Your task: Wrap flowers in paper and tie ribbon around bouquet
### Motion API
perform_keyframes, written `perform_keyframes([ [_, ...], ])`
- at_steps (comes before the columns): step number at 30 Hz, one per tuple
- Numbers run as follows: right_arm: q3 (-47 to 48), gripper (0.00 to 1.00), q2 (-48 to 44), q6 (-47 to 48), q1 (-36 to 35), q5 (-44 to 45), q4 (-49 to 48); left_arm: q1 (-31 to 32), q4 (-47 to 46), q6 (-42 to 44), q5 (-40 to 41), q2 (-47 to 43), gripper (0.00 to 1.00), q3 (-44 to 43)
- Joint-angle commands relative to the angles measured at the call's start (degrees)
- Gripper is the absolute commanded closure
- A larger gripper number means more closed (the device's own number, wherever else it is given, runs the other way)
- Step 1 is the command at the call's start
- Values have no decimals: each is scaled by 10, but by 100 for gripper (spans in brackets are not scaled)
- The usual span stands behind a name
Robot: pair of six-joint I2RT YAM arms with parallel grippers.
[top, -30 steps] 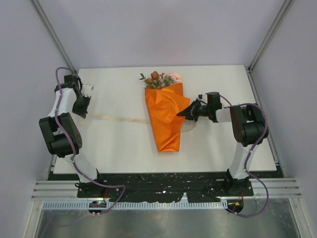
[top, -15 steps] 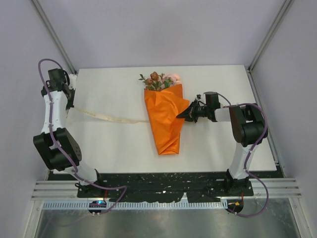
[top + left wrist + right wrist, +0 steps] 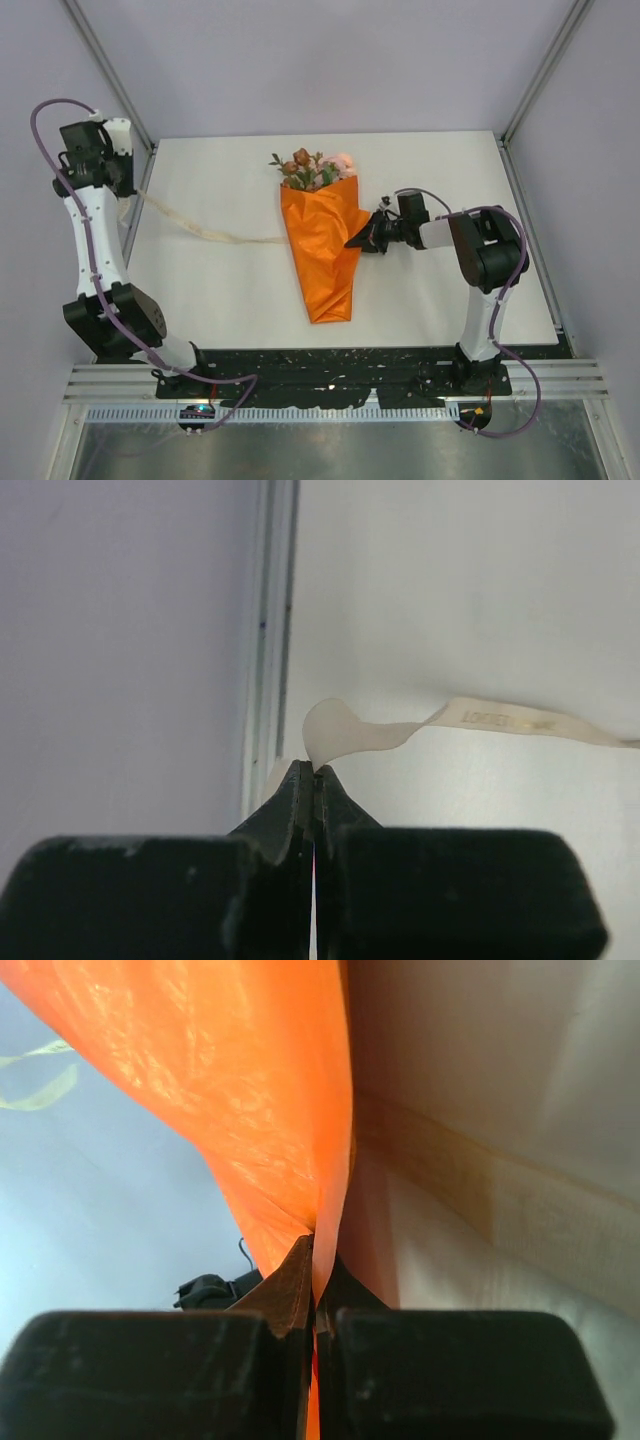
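Note:
The bouquet (image 3: 322, 250) lies mid-table as an orange paper (image 3: 230, 1080) cone, narrow end toward me. The flowers (image 3: 308, 170), pink and rust-brown with green leaves, stick out of its far wide end. My right gripper (image 3: 352, 243) is shut on the cone's right paper edge, and the paper fold runs between its tips (image 3: 318, 1245). The cream ribbon (image 3: 205, 230) trails from under the cone's left side toward the far left table edge. There my left gripper (image 3: 315, 770) is shut on its curled end (image 3: 335, 730), raised at the table's left rim.
The white table (image 3: 200, 290) ends at a metal rail (image 3: 265, 630) on the left, right beside my left gripper. Grey walls and slanted frame posts (image 3: 110, 80) close in both sides. Arm bases sit on the black bar (image 3: 330, 365) at the near edge.
My left arm swung up and out to the far left with the ribbon end. The bouquet slid a little left, and my right gripper followed with the paper edge.

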State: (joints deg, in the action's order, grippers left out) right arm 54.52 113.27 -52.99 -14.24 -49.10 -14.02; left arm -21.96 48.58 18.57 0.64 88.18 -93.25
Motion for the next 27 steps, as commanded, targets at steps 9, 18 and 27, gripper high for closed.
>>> perform_keyframes([
  [9,-2,95,40,-43,-40,38,-107,302,-45,-227,-419,-40,100,-24],
  [18,-14,95,32,-66,-42,37,-146,481,-290,-382,-394,101,100,164],
  [27,-44,95,-22,-30,-45,37,-121,473,-236,-384,-340,275,100,112],
])
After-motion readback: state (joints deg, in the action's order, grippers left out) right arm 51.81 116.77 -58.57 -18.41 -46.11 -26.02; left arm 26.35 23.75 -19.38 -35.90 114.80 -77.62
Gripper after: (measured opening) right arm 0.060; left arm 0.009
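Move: The wrapped bouquet's waist, where the left hand is taking the ribbon, lies about 46 cm to its right, roughly level fore-and-aft, and some 23 cm below. The flower heads are about 16 cm beyond the waist, the right gripper's tips about 5 cm to its right, and the paper's bottom end about 15 cm nearer the base. From the right hand, the waist is about 5 cm left, level ahead and about 1 cm lower. The ribbon, still pinched in the shut left fingers, is swung fast in an arc: briefly up about 8 cm, then some 45 cm right, over the bouquet, and steeply down to its waist beside the right gripper, the wrist rolling left side down and turning clockwise. The right hand keeps hold of the paper edge, easing nearly 3 cm left and slightly down. ##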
